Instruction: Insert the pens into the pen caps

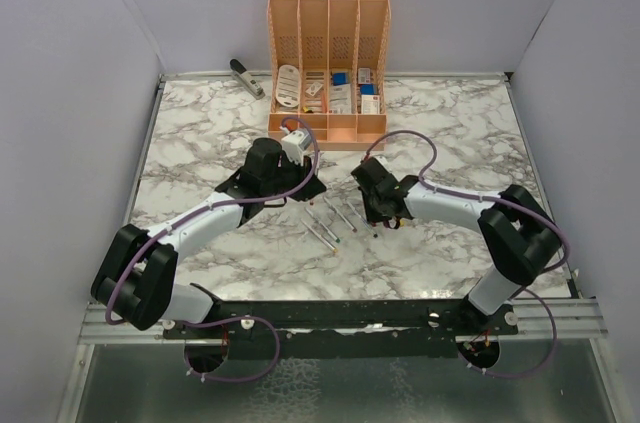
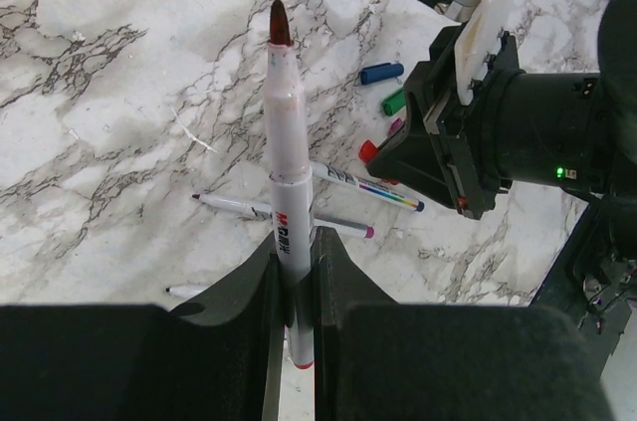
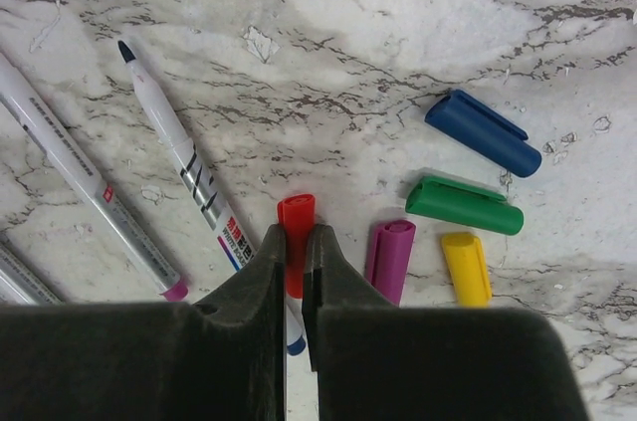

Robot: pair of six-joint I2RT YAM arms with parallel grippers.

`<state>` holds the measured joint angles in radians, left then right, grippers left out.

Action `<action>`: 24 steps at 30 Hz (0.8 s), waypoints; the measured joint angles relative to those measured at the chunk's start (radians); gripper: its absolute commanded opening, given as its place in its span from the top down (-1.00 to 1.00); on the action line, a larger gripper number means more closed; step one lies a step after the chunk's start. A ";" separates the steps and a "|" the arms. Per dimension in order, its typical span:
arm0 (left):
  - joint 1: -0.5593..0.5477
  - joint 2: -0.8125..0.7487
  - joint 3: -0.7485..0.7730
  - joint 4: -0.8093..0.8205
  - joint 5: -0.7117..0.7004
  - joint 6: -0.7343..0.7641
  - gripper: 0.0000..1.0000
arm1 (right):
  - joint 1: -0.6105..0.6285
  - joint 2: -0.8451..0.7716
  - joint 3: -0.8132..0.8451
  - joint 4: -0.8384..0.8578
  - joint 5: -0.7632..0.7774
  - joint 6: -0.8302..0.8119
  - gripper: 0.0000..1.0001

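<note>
My left gripper (image 2: 296,247) is shut on a white pen (image 2: 284,142) with a dark red tip; the pen stands straight out of the jaws above the table. My right gripper (image 3: 297,237) is shut on the red pen cap (image 3: 296,217), which rests on the marble. Purple (image 3: 390,257), yellow (image 3: 466,267), green (image 3: 464,205) and blue (image 3: 483,132) pen caps lie just to its right. Two more pens, one dark-tipped (image 3: 184,162) and one purple-ended (image 3: 80,182), lie to the left. Seen from above, the left gripper (image 1: 305,191) and the right gripper (image 1: 382,215) face each other.
An orange desk organizer (image 1: 327,68) with small items stands at the back centre. A black-and-silver stapler (image 1: 246,78) lies to its left. Loose pens (image 1: 330,223) lie between the arms. Grey walls close in both sides of the marble table (image 1: 200,143).
</note>
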<state>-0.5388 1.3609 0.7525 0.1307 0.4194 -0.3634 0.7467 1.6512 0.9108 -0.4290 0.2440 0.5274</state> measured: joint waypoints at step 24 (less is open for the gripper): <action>0.000 -0.068 -0.047 0.121 0.135 -0.008 1.00 | -0.031 -0.153 0.262 0.238 0.126 -0.149 0.98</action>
<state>-0.5388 1.2930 0.7059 0.2516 0.5541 -0.3717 0.7158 1.4982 1.1728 -0.1905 0.3695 0.3786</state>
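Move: The right hand, down at the table, already grips the red cap. The red pen it must meet stands tip up in the left fingers, about 13 cm to the left, 3 cm ahead and 15 cm higher. The blue pen lies about 3 cm left and 1 cm ahead, the purple cap some 3 cm right and level, the green cap 5 cm right and 2 ahead. From the left hand, the red cap is roughly 13 cm right, 3 back and 13 below. Up and forward, slowly at first and then fast, the right hand lifts the pinched red cap off the table, rising about 19 cm, reaching 11 cm out and drifting 5 cm left; its fingers swing up some 35 degrees towards pointing forward. The left hand keeps its hold on the upright red pen, raising it about 3 cm and easing back a couple, tilting slightly. ##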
